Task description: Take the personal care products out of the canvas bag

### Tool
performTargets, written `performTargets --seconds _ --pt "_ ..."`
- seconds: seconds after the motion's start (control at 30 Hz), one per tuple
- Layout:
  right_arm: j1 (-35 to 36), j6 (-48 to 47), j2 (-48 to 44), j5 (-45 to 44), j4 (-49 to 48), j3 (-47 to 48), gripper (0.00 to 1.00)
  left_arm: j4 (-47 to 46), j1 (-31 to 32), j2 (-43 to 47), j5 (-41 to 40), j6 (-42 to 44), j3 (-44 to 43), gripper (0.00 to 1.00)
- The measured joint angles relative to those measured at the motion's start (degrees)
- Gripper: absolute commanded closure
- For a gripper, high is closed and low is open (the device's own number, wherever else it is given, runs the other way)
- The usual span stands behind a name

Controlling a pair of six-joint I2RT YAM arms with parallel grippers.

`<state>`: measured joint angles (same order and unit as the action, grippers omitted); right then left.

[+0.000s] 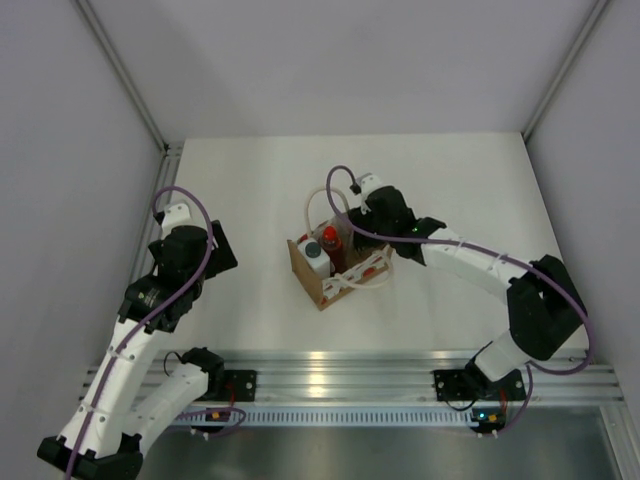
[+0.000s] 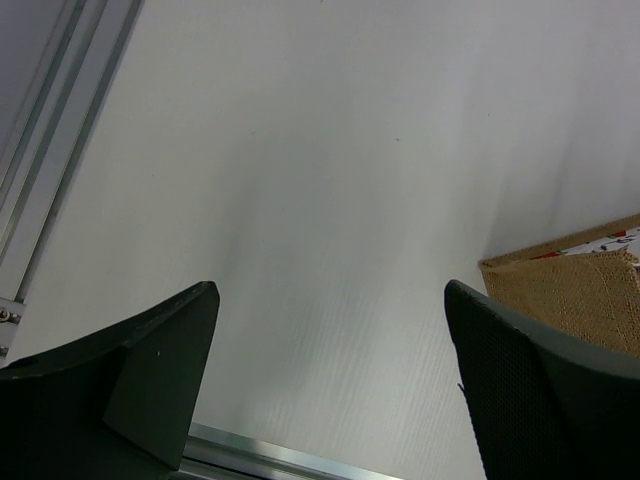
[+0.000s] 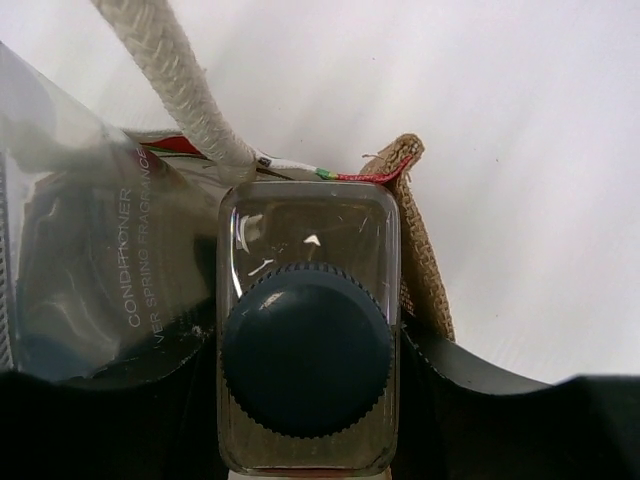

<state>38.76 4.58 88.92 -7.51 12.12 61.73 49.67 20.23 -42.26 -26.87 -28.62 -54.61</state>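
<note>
The tan canvas bag [image 1: 325,285] stands mid-table with its white rope handles [image 3: 170,70] looped up. A white bottle with a grey cap [image 1: 315,254] and a red bottle [image 1: 331,243] stand inside it. My right gripper [image 1: 362,242] reaches into the bag's far side. In its wrist view the right gripper [image 3: 305,345] is shut on a clear bottle with a dark ribbed cap [image 3: 305,360], one finger pressing each side. A translucent container printed "CONDITIONER" [image 3: 100,250] leans at the left of it. My left gripper [image 2: 330,290] hovers open over bare table, left of the bag [image 2: 585,290].
An aluminium rail [image 1: 330,375] runs along the near table edge with both arm bases. Grey walls enclose the table at the left, right and back. The bag's canvas rim [image 3: 418,240] lies against my right finger.
</note>
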Motion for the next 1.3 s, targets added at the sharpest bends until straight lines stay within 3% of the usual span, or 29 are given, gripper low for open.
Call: performTargets --seconds 0.4,0.97,1.3 --pt "-0.20 1.92 -7.98 -3.15 -1.92 -6.62 1.00 0.00 0.00 0.13 -0.02 0.00 0.00 0.01" --pt "-0.81 2.05 -12.81 -2.69 -0.76 -6.43 1.00 0.00 0.00 0.76 -0.02 0.00 0.02 0.01" --pt "-1.07 1.86 -16.26 -2.73 5.90 -0.74 1.00 0.00 0.00 0.87 -0.02 0.00 0.02 0.01"
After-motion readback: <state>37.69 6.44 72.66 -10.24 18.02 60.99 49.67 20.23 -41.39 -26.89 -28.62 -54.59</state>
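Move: The right hand already has the clear, dark-capped bottle between its fingers, inside the canvas bag. From that hand the conditioner pouch stands about 4 cm left and 2 cm back, the red bottle about 6 cm left and 5 cm back, and the white bottle some 11 cm left and 7 cm back, their middles a few centimetres lower. From the idle left hand the clear bottle is roughly 33 cm right, 10 cm ahead and 11 cm lower. Keeping its pinch, the right hand pulls the clear bottle about 9 cm up, drifting right, away from the red bottle. ##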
